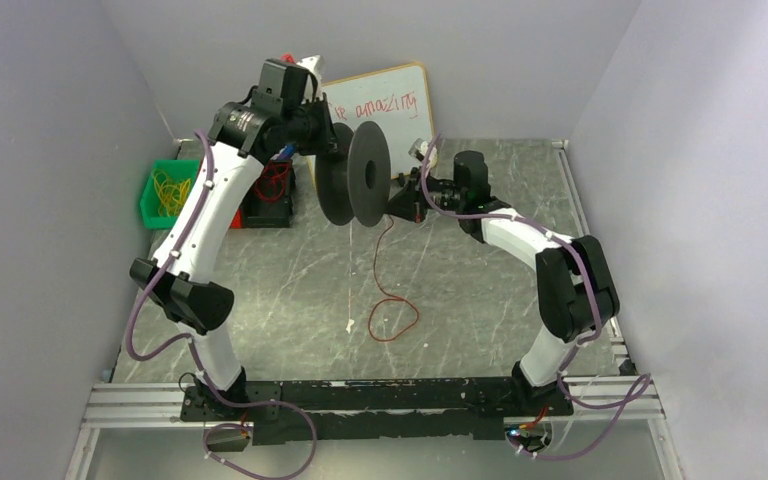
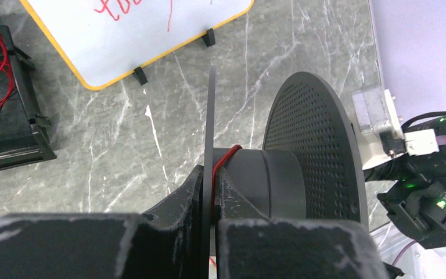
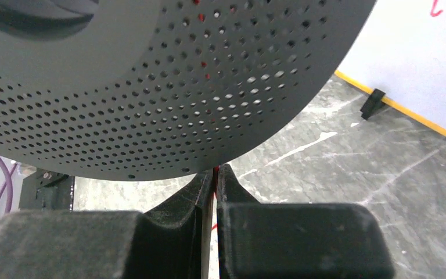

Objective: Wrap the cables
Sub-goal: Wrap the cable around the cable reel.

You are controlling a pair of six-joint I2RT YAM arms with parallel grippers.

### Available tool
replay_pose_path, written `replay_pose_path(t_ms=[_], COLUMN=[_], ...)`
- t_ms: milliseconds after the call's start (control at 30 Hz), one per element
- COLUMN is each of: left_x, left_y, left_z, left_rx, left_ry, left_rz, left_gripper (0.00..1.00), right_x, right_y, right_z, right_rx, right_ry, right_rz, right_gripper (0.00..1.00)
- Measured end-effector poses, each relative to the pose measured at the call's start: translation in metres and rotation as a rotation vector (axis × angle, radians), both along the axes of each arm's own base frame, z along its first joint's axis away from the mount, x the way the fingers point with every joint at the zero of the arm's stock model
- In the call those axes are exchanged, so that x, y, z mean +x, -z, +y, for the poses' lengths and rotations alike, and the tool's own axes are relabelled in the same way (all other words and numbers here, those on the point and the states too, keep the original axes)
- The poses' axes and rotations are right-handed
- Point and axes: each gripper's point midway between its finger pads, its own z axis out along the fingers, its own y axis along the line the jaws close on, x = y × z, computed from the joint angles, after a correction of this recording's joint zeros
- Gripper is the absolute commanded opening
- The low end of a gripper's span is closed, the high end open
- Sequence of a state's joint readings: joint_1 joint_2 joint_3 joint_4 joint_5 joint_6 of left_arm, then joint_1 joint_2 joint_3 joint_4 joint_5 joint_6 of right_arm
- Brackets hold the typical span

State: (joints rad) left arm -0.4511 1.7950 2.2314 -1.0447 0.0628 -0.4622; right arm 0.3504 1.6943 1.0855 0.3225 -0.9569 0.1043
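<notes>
A black spool (image 1: 370, 170) hangs in the air above the table's back half. My left gripper (image 1: 334, 138) holds it from the upper left. In the left wrist view the gripper (image 2: 212, 174) is shut on the thin edge of one flange, with the spool's hub (image 2: 273, 174) just beyond. The red cable (image 2: 227, 152) crosses the hub beside that flange and runs down along the right finger. My right gripper (image 1: 401, 196) sits at the spool's right, its fingers pressed on the cable right under the perforated flange (image 3: 151, 87). From there the cable (image 1: 377, 265) drops to a loose loop on the table.
A whiteboard (image 1: 380, 100) with red writing leans at the back. A green bin (image 1: 168, 195) with yellow wire loops sits back left. Beside it stands a black box (image 1: 272, 190) with more red wire. White walls close in on both sides.
</notes>
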Motion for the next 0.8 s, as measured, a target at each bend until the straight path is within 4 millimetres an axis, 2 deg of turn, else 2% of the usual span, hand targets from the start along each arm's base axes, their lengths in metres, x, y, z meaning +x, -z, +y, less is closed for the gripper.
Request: replay_pose_path(t_ms=[100, 233, 400, 500, 600, 700, 800], left_x=[0.004, 0.010, 0.031, 0.037, 0.035, 0.032, 0.032], left_y=[-0.001, -0.007, -0.044, -0.062, -0.069, -0.072, -0.073], left_z=[0.007, 0.015, 0.036, 0.048, 0.048, 0.045, 0.043], left_rx=[-0.015, -0.049, -0.119, -0.151, -0.166, -0.174, -0.174], left_ry=[-0.029, -0.060, -0.130, -0.162, -0.156, -0.137, -0.130], left_rz=[0.007, 0.006, -0.104, -0.159, -0.175, -0.178, -0.183], left_gripper=[0.03, 0.03, 0.03, 0.02, 0.03, 0.03, 0.03], right_x=[-0.001, 0.000, -0.008, -0.012, -0.012, -0.008, -0.003], right_y=[0.003, 0.008, 0.041, 0.062, 0.065, 0.056, 0.053], right_z=[0.008, 0.011, 0.013, 0.012, 0.014, 0.016, 0.016], right_rx=[-0.001, -0.011, -0.068, -0.097, -0.100, -0.092, -0.106], right_ry=[-0.022, -0.027, -0.034, -0.037, -0.038, -0.042, -0.049], right_rz=[0.007, 0.022, 0.137, 0.211, 0.238, 0.220, 0.171], right_gripper=[0.10, 0.18, 0.22, 0.24, 0.40, 0.55, 0.62])
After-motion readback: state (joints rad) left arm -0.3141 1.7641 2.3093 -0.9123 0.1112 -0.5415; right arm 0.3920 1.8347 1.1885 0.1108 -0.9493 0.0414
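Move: The cable reel, still held by its left flange in the left hand, has its middle about 4 cm right of, 3 cm back from and 6 cm below that hand; the whiteboard stands some 20 cm ahead, 6 cm right and 26 cm below. From the right hand, the reel is about 6 cm left, 2 cm ahead and 10 cm above, with the cable between its fingertips and the cable's table loop roughly 15 cm straight back, 18 cm below. The left hand lifts the held reel about 7 cm, also leftward; the right sinks 5 cm and opens, releasing the cable. ##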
